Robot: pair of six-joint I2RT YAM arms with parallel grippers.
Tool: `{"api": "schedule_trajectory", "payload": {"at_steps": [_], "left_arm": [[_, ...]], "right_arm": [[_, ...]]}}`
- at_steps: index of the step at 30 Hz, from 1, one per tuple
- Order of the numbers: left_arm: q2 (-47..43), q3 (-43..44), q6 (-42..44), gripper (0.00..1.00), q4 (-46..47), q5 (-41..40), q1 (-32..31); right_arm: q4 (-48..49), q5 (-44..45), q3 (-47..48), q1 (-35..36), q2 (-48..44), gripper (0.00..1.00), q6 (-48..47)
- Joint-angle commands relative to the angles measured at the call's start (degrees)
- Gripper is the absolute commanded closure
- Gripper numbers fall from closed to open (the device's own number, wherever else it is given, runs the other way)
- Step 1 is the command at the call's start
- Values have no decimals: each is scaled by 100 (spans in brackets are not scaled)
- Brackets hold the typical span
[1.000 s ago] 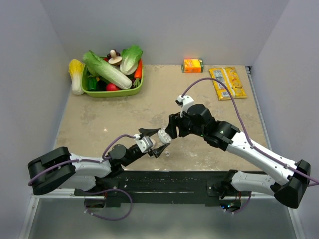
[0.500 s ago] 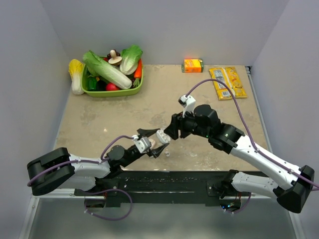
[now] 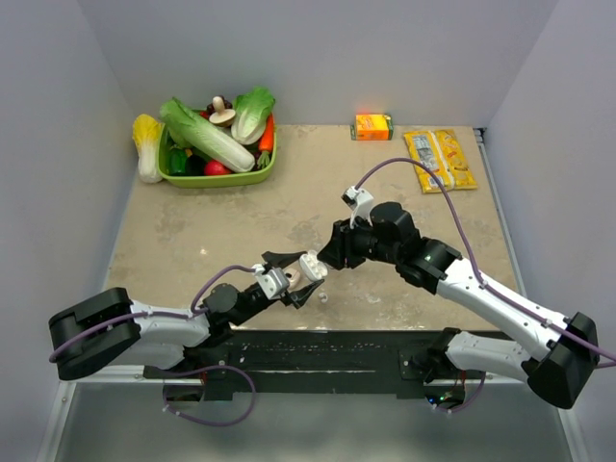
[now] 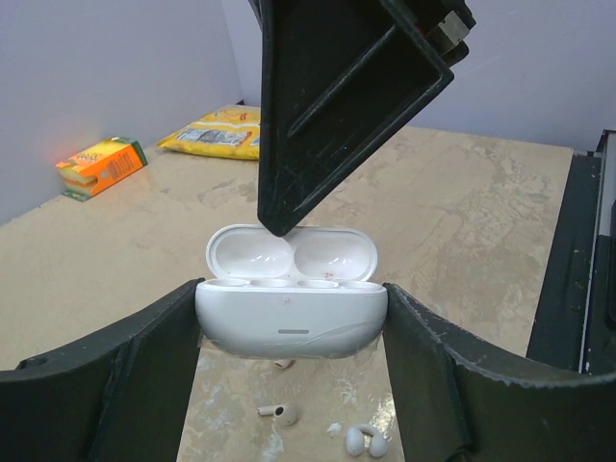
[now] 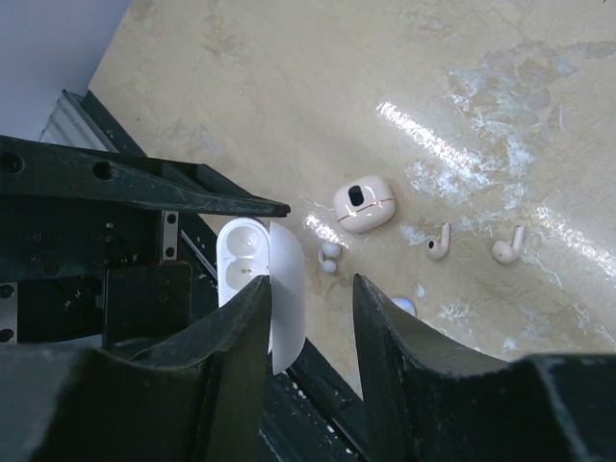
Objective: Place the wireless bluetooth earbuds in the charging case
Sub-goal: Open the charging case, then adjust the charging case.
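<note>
My left gripper (image 4: 291,318) is shut on the charging case (image 4: 291,322), a glossy white oval held above the table with its lid (image 4: 291,258) swung open and both wells empty. My right gripper (image 5: 311,284) straddles that lid (image 5: 286,298). One finger touches the lid, and a gap shows to the other, so the jaws stand open. In the top view the two grippers meet at the case (image 3: 310,267). The earbuds lie on the table below: a stemmed one (image 4: 279,413), a clip-shaped one (image 4: 366,440) and one more stemmed one (image 5: 439,243) (image 5: 507,246).
A beige second case (image 5: 365,203) lies shut on the table near the earbuds. A green basket of vegetables (image 3: 217,178) stands at the back left. An orange box (image 3: 372,126) and a yellow packet (image 3: 440,160) sit at the back right. A black rail (image 3: 318,346) runs along the near edge.
My right gripper has moved down and left onto the case lid, and its jaws have narrowed. The left gripper has shifted slightly left, still holding the case.
</note>
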Motion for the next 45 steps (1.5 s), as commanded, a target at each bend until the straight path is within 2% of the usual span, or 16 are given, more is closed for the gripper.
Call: {"api": "schedule_trajectory", "payload": {"at_steps": [1,8,13,23,26,29,30,31,32,33,35,37,41,45], "left_arm": [[-131,-43,153,100,1709,-21,-47],[-114,-25,154,100,1745,-21,-56],[-158,-25,153,100,1727,-21,-65],[-158,-16,154,100,1736,-21,-73],[-123,-25,162,100,1745,-56,-73],[-88,-17,40,100,1736,-213,-73],[-70,-8,-13,96,1666,-266,-73],[-70,36,-92,85,1579,-336,-73],[-79,80,-119,73,1456,-346,-73],[-79,133,-162,50,1115,-355,-73],[-70,378,-338,29,684,-416,-73],[-61,676,-522,23,-81,-590,-73],[18,968,-936,0,-917,-733,-73],[106,1073,-1217,0,-1200,-750,-73]], "right_arm": [[370,-406,-77,-107,-71,59,52],[529,-767,-130,-142,7,57,79],[564,-872,-183,-177,78,63,114],[599,-978,-253,-247,175,68,114],[617,-969,-244,-239,122,74,96],[529,-934,-174,-247,61,90,-35],[459,-882,-139,-247,43,100,-158],[380,-699,-26,-239,25,100,-228],[196,-566,45,-239,-27,100,-307],[90,-469,107,-247,-71,100,-474],[-165,-93,282,-230,-228,100,-615],[-349,207,405,-160,-326,100,-809],[-455,725,467,-133,-607,100,-958],[-535,981,538,-98,-704,100,-1011]]}}
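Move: The left hand still grips the body of the open charging case, with the raised lid about 1 cm ahead, 2 cm right and 2 cm above it. From the right hand, that lid lies roughly 1 cm back, 1 cm left and 1 cm lower, already between the parted fingertips. On the table, some 17 cm below the right hand, are the cream box, 4 cm ahead and 8 cm left, and the nearer stemmed earbud, 5 cm ahead and 1 cm left. The right hand eases about 1 cm left and 1 cm down onto the open lid and closes its fingers on it, one pad inside the lid and the other behind, then rises some 4 cm and draws about 3 cm to the right, tipping its fingers up some 10 degrees. The left hand holds the case body nearly still until the lid is pinched, then spreads its fingers wide to let go as it rises 2 to 3 cm, easing right and slightly forward beneath the departing case. ##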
